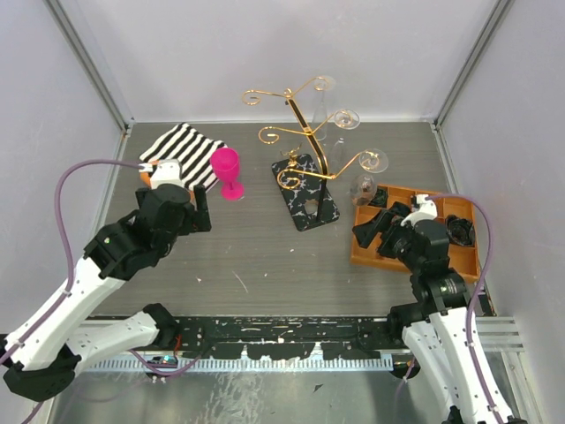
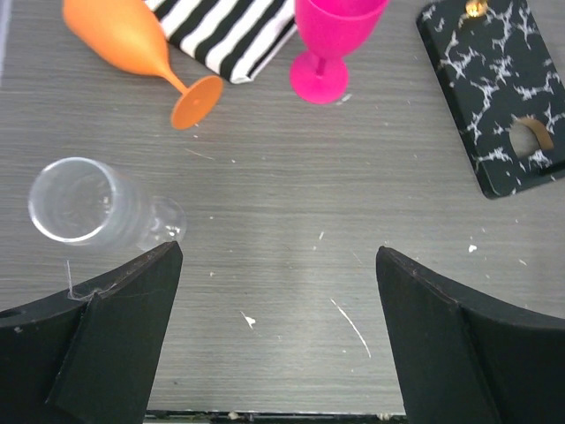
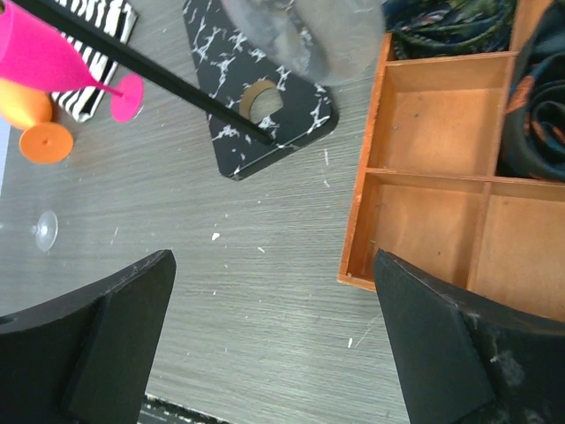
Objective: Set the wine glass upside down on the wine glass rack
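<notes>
The wine glass rack [image 1: 305,132] is a gold wire stand on a black marbled base [image 1: 305,192] at mid-table. Clear glasses [image 1: 364,185] hang upside down from its arms. A pink wine glass [image 1: 227,168] stands upright left of the rack. In the left wrist view an orange wine glass [image 2: 132,40] lies on its side, and a clear wine glass [image 2: 93,203] stands upright just ahead of the left finger. My left gripper [image 2: 278,291] is open over bare table, as is my right gripper [image 3: 274,300] beside the tray. The rack base [image 3: 260,88] lies ahead of it.
A black-and-white striped cloth [image 1: 185,148] lies at the back left, under the orange glass. An orange compartment tray [image 1: 366,256] holding dark items sits at the right. White walls and metal posts close off the back and sides.
</notes>
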### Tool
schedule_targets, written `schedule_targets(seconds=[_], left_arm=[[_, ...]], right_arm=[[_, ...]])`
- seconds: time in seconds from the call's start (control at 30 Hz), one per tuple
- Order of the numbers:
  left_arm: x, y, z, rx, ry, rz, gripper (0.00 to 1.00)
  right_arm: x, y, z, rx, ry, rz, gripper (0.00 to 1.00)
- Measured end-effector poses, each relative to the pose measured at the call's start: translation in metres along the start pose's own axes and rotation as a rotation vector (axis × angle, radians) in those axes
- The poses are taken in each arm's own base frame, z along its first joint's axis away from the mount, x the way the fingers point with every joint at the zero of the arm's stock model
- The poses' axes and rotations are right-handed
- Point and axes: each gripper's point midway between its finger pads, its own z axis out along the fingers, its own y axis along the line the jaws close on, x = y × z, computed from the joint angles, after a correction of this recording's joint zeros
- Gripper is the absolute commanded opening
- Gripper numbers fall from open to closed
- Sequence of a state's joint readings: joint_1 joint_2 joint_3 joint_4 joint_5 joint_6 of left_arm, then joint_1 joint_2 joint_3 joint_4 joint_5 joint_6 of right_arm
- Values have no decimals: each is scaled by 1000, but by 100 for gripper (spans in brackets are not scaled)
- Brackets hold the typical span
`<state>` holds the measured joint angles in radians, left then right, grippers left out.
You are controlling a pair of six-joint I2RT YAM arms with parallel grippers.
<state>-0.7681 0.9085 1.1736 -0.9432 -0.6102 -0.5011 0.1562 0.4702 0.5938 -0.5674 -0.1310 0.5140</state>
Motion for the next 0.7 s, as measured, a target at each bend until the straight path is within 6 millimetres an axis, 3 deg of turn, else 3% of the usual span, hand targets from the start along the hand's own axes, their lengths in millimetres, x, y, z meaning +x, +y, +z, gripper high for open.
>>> schedule_targets(seconds=[0.27, 0.47, 0.6, 0.7], left_arm=[[-18, 34, -12, -115, -82, -21, 98], [-16, 67, -12, -232, -60, -46, 98], [-14, 88, -20, -284, -57, -71, 98], [-13, 96, -24, -306, -55, -74, 98]], right_arm=[[21, 20, 7, -154, 92, -41, 100], [39, 28, 9, -216, 150, -51, 100], [57, 48, 9, -286, 200, -105, 100], [84, 70, 7, -342, 266, -176, 100]])
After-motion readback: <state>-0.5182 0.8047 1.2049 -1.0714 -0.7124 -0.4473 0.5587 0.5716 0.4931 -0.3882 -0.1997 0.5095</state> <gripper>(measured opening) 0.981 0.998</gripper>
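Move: The clear wine glass stands upright about 12 cm to the left gripper's left and 3 cm ahead, its middle some 18 cm below. From that gripper, the orange glass lies about 20 cm ahead and 13 cm left, and the pink goblet stands 19 cm ahead and 6 cm right. For the right gripper the clear glass is roughly 55 cm left and 3 cm ahead; the rack's base is 17 cm ahead and 18 cm left, the wooden tray's middle 7 cm ahead and 12 cm right. Bring the open, empty left gripper about 10 cm left towards the clear wine glass, rising slightly and turning some 15 degrees counter-clockwise, fingers still well above the glass. Meanwhile swing the open right gripper left off the tray by about 10 cm, easing back and a little down near the end and turning counter-clockwise, towards the middle of the table. ##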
